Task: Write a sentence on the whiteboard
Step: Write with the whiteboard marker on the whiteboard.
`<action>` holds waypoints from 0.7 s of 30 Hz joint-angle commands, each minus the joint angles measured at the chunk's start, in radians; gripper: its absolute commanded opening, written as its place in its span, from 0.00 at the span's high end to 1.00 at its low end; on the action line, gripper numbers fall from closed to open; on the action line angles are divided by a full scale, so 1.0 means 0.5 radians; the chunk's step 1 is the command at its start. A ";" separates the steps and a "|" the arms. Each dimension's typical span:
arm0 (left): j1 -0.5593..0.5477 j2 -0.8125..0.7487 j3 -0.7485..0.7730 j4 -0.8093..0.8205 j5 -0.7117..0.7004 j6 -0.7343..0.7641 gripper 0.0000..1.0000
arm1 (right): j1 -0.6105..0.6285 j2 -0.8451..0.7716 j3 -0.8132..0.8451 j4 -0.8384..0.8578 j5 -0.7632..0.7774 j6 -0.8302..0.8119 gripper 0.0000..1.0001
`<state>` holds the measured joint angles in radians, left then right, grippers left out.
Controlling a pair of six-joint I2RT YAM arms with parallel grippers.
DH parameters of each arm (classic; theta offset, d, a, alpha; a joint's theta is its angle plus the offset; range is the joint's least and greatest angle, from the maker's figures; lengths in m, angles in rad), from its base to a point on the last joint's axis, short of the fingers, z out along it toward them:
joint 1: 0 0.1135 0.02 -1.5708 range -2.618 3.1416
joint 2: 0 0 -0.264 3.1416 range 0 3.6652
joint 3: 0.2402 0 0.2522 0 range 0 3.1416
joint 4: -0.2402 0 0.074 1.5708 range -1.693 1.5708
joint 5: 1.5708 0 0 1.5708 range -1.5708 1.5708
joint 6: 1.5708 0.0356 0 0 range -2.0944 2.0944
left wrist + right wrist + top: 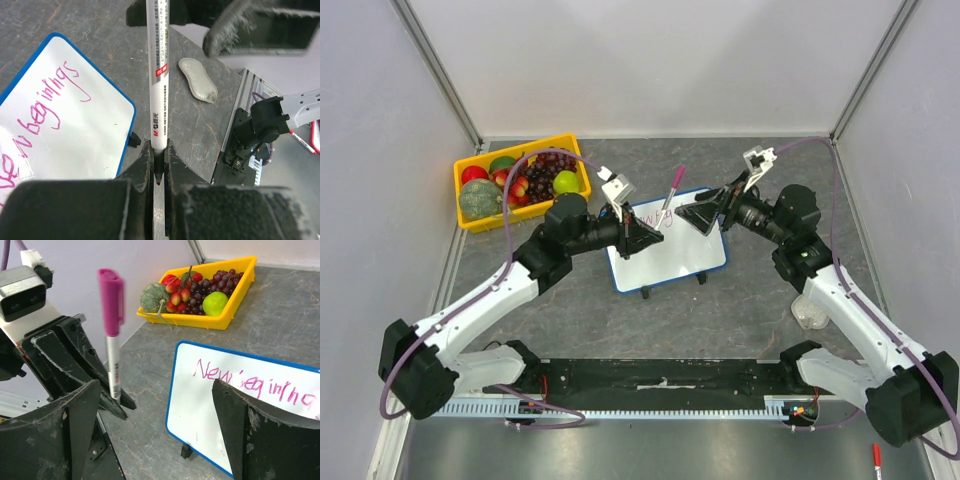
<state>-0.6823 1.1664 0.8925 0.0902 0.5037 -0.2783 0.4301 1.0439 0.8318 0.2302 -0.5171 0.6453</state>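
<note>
The whiteboard (pixel 672 262), white with a blue frame, stands tilted at the table's middle. Pink-red writing (pixel 235 382) along its top reads "New beginnings" in one line; it also shows in the left wrist view (pixel 47 107). My left gripper (pixel 645 238) is over the board's middle, shut on a white marker (pixel 159 75) with a pink cap (pixel 111 300) on its far end. The marker's tip (pixel 159 181) lies between the jaws, off the board. My right gripper (pixel 705 215) is wide open and empty over the board's top right; its fingers (pixel 65 430) frame the board (pixel 225 415).
A yellow tray (pixel 515 151) of fruit stands at the back left. A clear crumpled lump (pixel 810 312) lies by the right arm, also in the left wrist view (pixel 198 77). A red pen (pixel 876 458) lies off the table's front right.
</note>
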 commanded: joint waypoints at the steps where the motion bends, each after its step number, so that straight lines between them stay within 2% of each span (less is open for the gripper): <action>1: 0.002 -0.139 0.077 -0.247 0.014 0.179 0.98 | -0.164 0.008 0.058 0.223 -0.527 0.078 0.02; 3: 0.002 -0.151 0.117 -0.330 0.103 0.219 0.98 | -0.170 0.029 0.064 0.340 -0.695 0.136 0.02; 7: 0.002 -0.167 0.169 -0.438 0.222 0.293 0.98 | -0.155 0.054 0.018 0.797 -0.966 0.436 0.02; 9: 0.002 -0.173 0.191 -0.453 0.284 0.314 0.98 | -0.112 0.075 0.054 0.767 -1.015 0.397 0.06; 14: 0.002 -0.142 0.255 -0.487 0.538 0.375 0.98 | 0.039 0.139 0.180 0.329 -0.975 0.096 0.22; 21: 0.002 -0.133 0.271 -0.545 0.674 0.440 0.98 | 0.042 0.182 0.189 0.365 -1.033 0.142 0.39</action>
<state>-0.6823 1.1030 0.9871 -0.1535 0.7586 -0.1223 0.4496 1.1252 0.8837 0.4065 -0.9916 0.7212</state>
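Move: The whiteboard marker stands nib-down in the left fingers, cap up, its middle about 3 cm ahead of the left hand, 2 cm right and 6 cm above. From the empty right hand it is about 6 cm left, level fore and aft, and 1 cm up. The right gripper is some 3 cm ahead, 8 cm right and 5 cm above the left hand. The whiteboard's middle lies 9 cm ahead, 3 cm right and 24 cm below the left hand; from the right hand, 6 cm ahead, 5 cm left and 29 cm down. The marker, still pinched near its nib, is drawn back about 5 cm by the left hand, which also rises slightly and turns some 15 degrees clockwise. The right hand follows back about 7 cm, drifting left and ending a little higher, and turns some 30 degrees counter-clockwise to bring its jaws around the capped end, closing from wide open to about two-thirds without visibly gripping. ##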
